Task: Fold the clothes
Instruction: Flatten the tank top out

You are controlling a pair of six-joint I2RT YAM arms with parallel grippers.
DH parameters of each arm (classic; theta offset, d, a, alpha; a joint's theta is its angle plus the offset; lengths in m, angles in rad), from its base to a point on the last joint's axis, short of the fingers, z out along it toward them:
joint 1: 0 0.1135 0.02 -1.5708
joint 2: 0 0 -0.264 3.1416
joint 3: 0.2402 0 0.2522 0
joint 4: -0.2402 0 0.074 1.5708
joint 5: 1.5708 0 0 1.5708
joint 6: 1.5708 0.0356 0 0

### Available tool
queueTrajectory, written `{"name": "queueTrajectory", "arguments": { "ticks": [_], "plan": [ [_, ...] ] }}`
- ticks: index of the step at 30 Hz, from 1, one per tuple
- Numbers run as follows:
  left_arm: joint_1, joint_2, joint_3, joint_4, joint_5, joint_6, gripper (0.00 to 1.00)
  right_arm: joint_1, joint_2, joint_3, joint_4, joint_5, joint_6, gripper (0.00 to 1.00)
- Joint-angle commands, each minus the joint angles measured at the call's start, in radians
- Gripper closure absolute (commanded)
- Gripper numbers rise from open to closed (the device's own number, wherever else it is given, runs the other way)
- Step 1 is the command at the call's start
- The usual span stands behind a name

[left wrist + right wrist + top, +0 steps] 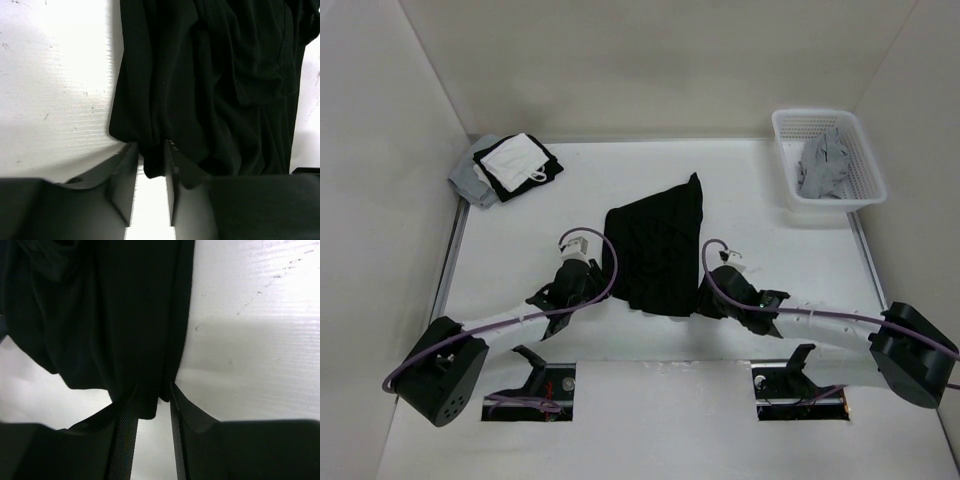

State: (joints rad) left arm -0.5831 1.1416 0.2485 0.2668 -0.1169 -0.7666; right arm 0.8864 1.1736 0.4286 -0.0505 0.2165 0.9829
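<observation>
The clothes, one black garment [660, 245], lie rumpled at the middle of the white table [520, 230], one corner pointing to the far side. My left gripper [603, 290] is at its near left edge. In the left wrist view a fold of the black fabric [200, 90] hangs between the tips of the left gripper [150, 150], whose jaws stand apart. My right gripper [707, 300] is at the near right corner. In the right wrist view the fabric's edge [110, 315] drops between the parted jaws of the right gripper [153, 392].
A white basket [782, 150] holding a grey garment [825, 165] stands at the far right. A pile of grey, white and black clothes [505, 165] lies at the far left. White walls close in the table on three sides.
</observation>
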Motion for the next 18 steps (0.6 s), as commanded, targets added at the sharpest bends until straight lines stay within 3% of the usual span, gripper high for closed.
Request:
{"name": "queueTrajectory", "arguments": {
  "ticks": [1,4,5,11,14,18],
  "plan": [
    [0.007,0.017,0.038,0.071,0.016,0.003,0.78,0.001,0.015,0.016,0.055,-0.014,0.0,0.68],
    [0.009,0.018,0.051,0.072,0.019,0.006,0.88,0.001,0.037,0.018,0.075,-0.031,0.0,0.75],
    [0.009,0.009,0.052,0.071,0.02,0.006,0.9,0.001,0.047,0.022,0.084,-0.037,-0.003,0.82],
    [0.019,-0.138,0.066,-0.013,0.025,0.006,0.95,-0.004,0.048,0.032,0.086,-0.037,-0.018,0.99],
    [0.022,-0.235,0.095,-0.105,0.025,0.007,0.96,-0.011,-0.053,0.024,0.061,-0.022,-0.038,1.0],
    [0.027,-0.38,0.158,-0.285,0.023,0.023,0.96,-0.008,-0.259,0.062,-0.125,0.01,-0.073,1.0]
  ]
}}
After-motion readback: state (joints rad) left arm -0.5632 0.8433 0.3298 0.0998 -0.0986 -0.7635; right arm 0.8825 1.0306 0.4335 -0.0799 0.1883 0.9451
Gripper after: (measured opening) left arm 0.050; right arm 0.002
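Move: My left hand's target is the tank top's near left corner, about 1 cm ahead and 1 cm below the pads; the far left corner lies about 19 cm ahead of this hand and 1 cm to its right. My right hand goes for the near right corner, roughly 1 cm ahead, 1 cm to its left and 2 cm below; the far right tip is some 31 cm ahead of this hand and 2 cm to its left. I shut both hands on the tank top's near corners, my left nearly in place, my right sinking about 1 cm as its fingers close. With the corners pinched, I raise my left hand straight up about 8 cm, its fingertips tipping up some 10 degrees; my right follows later, ending about 4 cm above where it began. ##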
